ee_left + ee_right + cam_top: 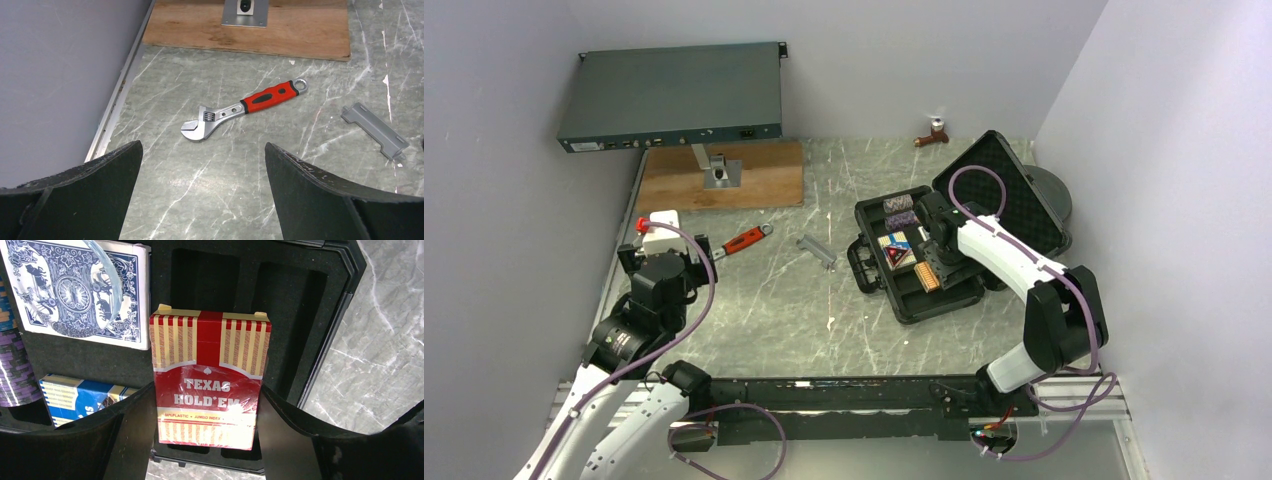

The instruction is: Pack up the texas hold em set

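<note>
The black case (954, 300) lies open at centre right, its foam-lined lid (1014, 195) propped up behind. My right gripper (205, 390) is shut on a red-orange "Texas Hold'em" card box (210, 385), holding it by its long sides just above the case's empty slots (300, 300). Beside it in the case lie a blue card box (60, 315) with a clear disc (102, 285) on top, a blue-yellow box (75, 397) and chip stacks (12, 370). A red triangle (900, 256) also sits in the case. My left gripper (202, 150) is open above bare table at far left.
A red-handled wrench (245, 107) and a grey plastic strip (375, 131) lie ahead of the left gripper. A wooden board (200, 25) with a metal stand carries a grey rack unit (674, 95). A dark round spool (1052, 190) sits behind the lid. Walls enclose the table on three sides.
</note>
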Tool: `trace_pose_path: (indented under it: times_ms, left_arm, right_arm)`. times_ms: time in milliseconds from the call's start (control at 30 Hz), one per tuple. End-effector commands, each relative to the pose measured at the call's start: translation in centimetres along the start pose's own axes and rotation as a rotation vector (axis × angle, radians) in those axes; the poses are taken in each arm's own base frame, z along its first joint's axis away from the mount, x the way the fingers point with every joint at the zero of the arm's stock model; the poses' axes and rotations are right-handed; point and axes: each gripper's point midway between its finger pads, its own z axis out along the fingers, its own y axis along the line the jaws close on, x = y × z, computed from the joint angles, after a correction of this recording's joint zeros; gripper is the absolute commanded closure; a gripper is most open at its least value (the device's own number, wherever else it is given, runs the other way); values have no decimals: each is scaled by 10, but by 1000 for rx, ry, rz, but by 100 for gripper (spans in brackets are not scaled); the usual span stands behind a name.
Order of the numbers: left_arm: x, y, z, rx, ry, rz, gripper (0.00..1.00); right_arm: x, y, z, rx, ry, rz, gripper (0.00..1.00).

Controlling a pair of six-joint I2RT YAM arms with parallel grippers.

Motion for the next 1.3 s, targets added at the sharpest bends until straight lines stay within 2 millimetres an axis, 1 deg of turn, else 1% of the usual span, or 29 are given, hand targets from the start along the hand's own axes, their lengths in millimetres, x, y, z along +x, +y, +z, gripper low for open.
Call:
trace_pose_path:
  times_ms: [0,100,167,233,367,500,533,600,700,767,867,1100,1133,1167,1267]
  left_arm:
    - [-5,-2,0,11,-16,-13,1]
    - [-5,-3,0,13,-16,-13,1]
    - [-6,-3,0,16,-17,-13,1]
    - [-6,-3,0,17,-17,-14,1]
    - [-6,-4,0,20,-19,-14,1]
    - [-6,-4,0,22,-19,-15,1]
    - [-6,-4,0,23,-21,-16,1]
    - [-6,-4,0,23,-21,-15,1]
    - [-7,-4,-1,24,-23,-18,1]
    - [-7,-3,-1,25,-26,-20,1]
    - [-7,-3,-1,25,-26,-20,1]
    - [-7,-4,-1,26,-26,-21,1]
    - [-8,-3,-2,25,-27,-22,1]
    - [-8,-3,-2,26,-28,-21,1]
    - [-8,-3,-2,27,-30,-23,1]
  right_arm:
    - [-6,13,-3,-47,-22,4,91]
    - [-6,14,-2,-58,-22,3,75]
    - [-7,12,-2,-55,-27,11,69]
    - [-8,12,-2,-51,-32,10,61]
    - [-8,10,-2,-45,-31,5,48]
    - [-7,12,-4,-63,-24,-6,38]
    - [-7,12,-3,-63,-24,-9,34]
    - [-8,12,-4,-64,-28,-11,28]
    - [-9,12,-6,-70,-32,-11,16]
    - [-11,13,-9,-80,-33,-10,12]
    - [-12,14,-14,-102,-33,-11,8]
    - [-23,16,-33,-133,-56,-30,8]
    - [-24,18,-36,-147,-54,-46,7]
    - [-23,23,-40,-184,-48,-80,1]
    - [-14,49,-59,-354,-8,-204,0]
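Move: The right hand already has the red Texas Hold'em deck between its fingers, the deck's middle about 1 cm below the hand point, down in the open case. From that hand, the blue-backed deck lies about 8 cm ahead and level sideways; the blue box with the red triangle is some 5 cm ahead and 9 cm left; the purple chip roll is 12 cm ahead and 8 cm left. From the left hand, the red deck is roughly 55 cm to the right, 4 cm ahead and 18 cm lower. The right fingers keep their grip on the red Texas Hold'em deck as it edges forward about half a centimetre in the case, hold there, then open wide and let go of both its sides. The hand then rises straight off it by some 3 cm, fingertips tilting slightly forward and the wrist starting a small counter-clockwise turn. ##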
